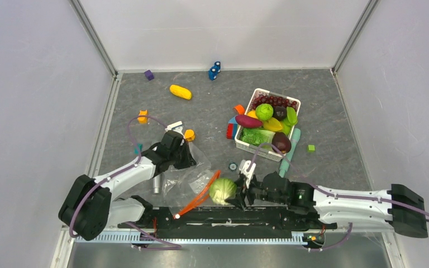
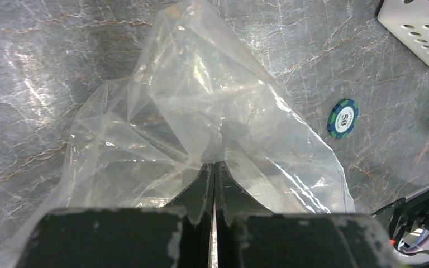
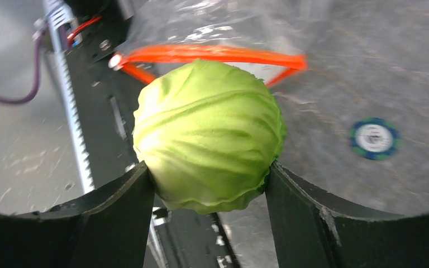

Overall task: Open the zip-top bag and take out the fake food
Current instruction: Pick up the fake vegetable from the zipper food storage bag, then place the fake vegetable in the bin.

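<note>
The clear zip-top bag (image 1: pixel 181 180) lies crumpled on the grey table, and its red-orange zipper strip (image 1: pixel 200 195) gapes open toward the right. My left gripper (image 1: pixel 186 161) is shut on a fold of the bag's plastic (image 2: pixel 201 111); in the left wrist view the jaws (image 2: pixel 214 164) are pressed together on it. My right gripper (image 1: pixel 236 192) is shut on a pale green cabbage (image 1: pixel 222 190). In the right wrist view the cabbage (image 3: pixel 209 128) fills the gap between the fingers (image 3: pixel 208 166), just outside the zipper mouth (image 3: pixel 212 54). No other food shows inside the bag.
A white basket (image 1: pixel 255 96) of toy produce stands at the right, with a teal object (image 1: pixel 288 156) beside it. A poker chip (image 1: pixel 233 166) lies near the bag. A yellow corn cob (image 1: pixel 180 91), blue blocks (image 1: pixel 214 70) and small coloured pieces are scattered farther back. The arms' black base rail (image 1: pixel 229 215) runs just below the cabbage.
</note>
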Controlling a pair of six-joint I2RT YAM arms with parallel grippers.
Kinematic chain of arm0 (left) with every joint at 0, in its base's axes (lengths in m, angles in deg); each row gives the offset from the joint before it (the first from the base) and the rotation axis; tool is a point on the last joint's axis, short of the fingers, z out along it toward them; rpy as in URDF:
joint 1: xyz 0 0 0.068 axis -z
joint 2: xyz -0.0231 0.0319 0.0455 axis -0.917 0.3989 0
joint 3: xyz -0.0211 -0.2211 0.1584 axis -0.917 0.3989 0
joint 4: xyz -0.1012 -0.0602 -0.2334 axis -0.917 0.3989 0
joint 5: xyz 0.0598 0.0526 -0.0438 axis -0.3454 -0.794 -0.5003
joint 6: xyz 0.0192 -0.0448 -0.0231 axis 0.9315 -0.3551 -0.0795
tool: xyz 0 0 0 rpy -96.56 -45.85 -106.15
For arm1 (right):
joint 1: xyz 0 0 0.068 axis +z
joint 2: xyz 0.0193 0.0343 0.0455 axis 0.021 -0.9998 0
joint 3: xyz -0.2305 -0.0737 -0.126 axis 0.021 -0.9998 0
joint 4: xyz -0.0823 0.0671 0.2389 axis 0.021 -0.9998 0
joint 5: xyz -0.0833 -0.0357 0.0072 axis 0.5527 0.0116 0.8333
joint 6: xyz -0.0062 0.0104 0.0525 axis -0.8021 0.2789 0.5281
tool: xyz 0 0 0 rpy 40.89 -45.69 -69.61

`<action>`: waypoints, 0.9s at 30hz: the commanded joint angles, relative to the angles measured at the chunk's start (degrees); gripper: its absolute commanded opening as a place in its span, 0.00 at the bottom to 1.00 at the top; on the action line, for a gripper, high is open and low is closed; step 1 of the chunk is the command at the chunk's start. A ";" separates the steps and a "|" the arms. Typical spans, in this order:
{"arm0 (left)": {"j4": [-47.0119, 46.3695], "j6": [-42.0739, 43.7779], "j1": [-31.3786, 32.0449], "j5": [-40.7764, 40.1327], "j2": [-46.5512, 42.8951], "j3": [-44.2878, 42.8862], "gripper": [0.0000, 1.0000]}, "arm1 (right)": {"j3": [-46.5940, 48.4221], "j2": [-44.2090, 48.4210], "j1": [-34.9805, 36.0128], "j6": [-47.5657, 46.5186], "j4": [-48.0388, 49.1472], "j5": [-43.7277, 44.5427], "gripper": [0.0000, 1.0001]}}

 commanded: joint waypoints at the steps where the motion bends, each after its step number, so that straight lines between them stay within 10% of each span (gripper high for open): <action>1: 2.07 3.05 -0.57 -1.27 -2.44 -1.07 0.03 | 8.99 3.39 -7.01 1.22 -11.67 4.55 0.55; 13: 1.59 1.26 -0.77 0.17 -4.94 1.63 0.03 | 34.64 -0.32 -33.43 -6.49 -32.43 12.70 0.58; 27: 2.32 0.86 -0.77 -0.09 -6.25 2.03 0.03 | 33.96 -6.91 -43.89 -9.40 -31.41 9.38 0.59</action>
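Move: I already hold the cabbage in my right hand, clear of the bag mouth. The white basket's middle is about 25 cm ahead and 15 cm to the right of that hand, some 6 cm lower. In the basket, the purple vegetable is about 27 cm ahead and 6 cm right of my right hand, the dark red eggplant 20 cm ahead and 20 cm right. The poker chip is 12 cm straight ahead. From my left hand, the basket is roughly 12 cm ahead and 32 cm right. I swing the cabbage away from the bag to over the basket, about 22 cm forward and 15 cm right, climbing some 16 cm on the way and then sinking 4 or 5 cm at the end. My right wrist turns about 50 degrees clockwise with the grip unchanged, while my left hand keeps the bag pinched almost in place. ##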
